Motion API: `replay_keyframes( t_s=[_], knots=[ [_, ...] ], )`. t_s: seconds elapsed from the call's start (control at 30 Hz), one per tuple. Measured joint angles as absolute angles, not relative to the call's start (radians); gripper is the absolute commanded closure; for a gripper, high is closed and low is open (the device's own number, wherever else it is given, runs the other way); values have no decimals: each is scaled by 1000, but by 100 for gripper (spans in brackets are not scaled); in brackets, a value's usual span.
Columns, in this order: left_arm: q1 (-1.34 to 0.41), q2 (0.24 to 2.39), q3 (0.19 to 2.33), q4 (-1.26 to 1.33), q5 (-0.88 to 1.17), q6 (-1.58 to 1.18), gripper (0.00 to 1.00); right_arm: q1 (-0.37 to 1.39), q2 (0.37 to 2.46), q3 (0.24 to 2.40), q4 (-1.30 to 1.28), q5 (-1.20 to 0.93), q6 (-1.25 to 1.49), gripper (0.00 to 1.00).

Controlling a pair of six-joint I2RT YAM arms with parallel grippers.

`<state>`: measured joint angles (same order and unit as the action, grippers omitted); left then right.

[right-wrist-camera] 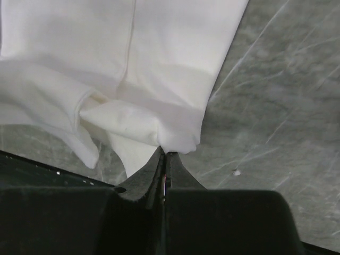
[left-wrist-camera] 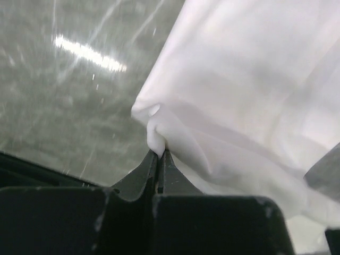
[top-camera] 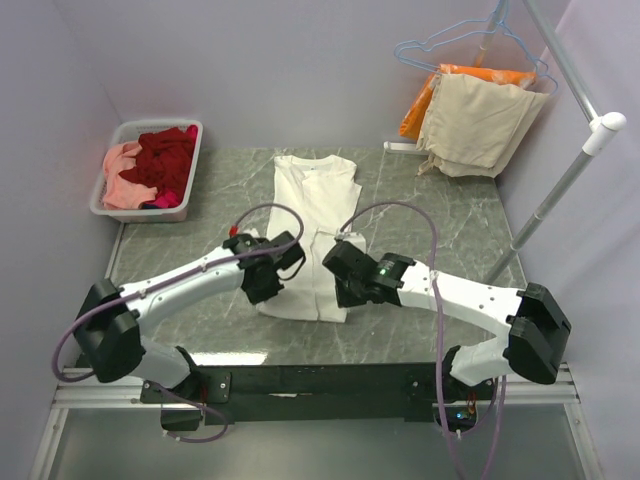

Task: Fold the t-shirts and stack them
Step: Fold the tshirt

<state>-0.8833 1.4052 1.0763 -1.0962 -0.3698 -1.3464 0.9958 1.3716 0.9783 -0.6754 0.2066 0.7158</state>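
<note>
A white t-shirt (top-camera: 312,205) lies lengthwise in the middle of the table, folded into a narrow strip with no print showing. My left gripper (top-camera: 273,262) is shut on its near left edge, and the cloth (left-wrist-camera: 223,106) bunches right at the tips (left-wrist-camera: 160,153). My right gripper (top-camera: 338,262) is shut on the near right edge, pinching a fold of the white t-shirt (right-wrist-camera: 159,69) at its tips (right-wrist-camera: 164,150). Both near corners are lifted a little off the table. More t-shirts, dark red (top-camera: 165,160) and salmon pink (top-camera: 122,175), are piled in a bin.
The grey plastic bin (top-camera: 190,135) stands at the back left of the marble table (top-camera: 440,230). At the back right a beige cloth (top-camera: 480,125) and an orange cloth (top-camera: 420,105) hang with hangers on a white rack (top-camera: 575,165).
</note>
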Motion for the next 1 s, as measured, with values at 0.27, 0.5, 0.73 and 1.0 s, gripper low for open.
replay_keyframes(
  t_s=[0.27, 0.5, 0.73, 1.0],
  knots=[
    [-752, 1632, 1283, -1067, -470, -1213, 99, 857, 1431, 1134, -678, 206, 615, 100],
    [-654, 1775, 1425, -1027, -487, -1085, 99, 756, 1561, 1205, -640, 164, 554, 100],
    [-590, 1906, 1526, -993, -487, -983, 99, 695, 1725, 1325, -621, 126, 515, 100],
    [-547, 2019, 1633, -978, -475, -893, 99, 655, 1822, 1409, -621, 100, 493, 100]
  ],
)
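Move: Both hands already hold the shirt's hem corners clear of the table, and the collar end they head for lies about 42 cm ahead and 9 cm below, some 13 cm to the right of the left hand and 7 cm to the left of the right. The laundry basket stands about 38 cm ahead and 31 cm left of the left hand; the folded sleeve lies some 33 cm ahead of the right hand, nearly in line with it. Both shut grippers keep their pinch on the hem and sweep it forward over the shirt body towards the collar, the left hand by about 19 cm while rolling its left side up some 10 degrees and sinking about 3 cm, mostly late in the sweep. The right hand goes about 16 cm forward, arching up nearly 4 cm early and then coming down to roughly its starting height, fingertips still pointing mostly down. ##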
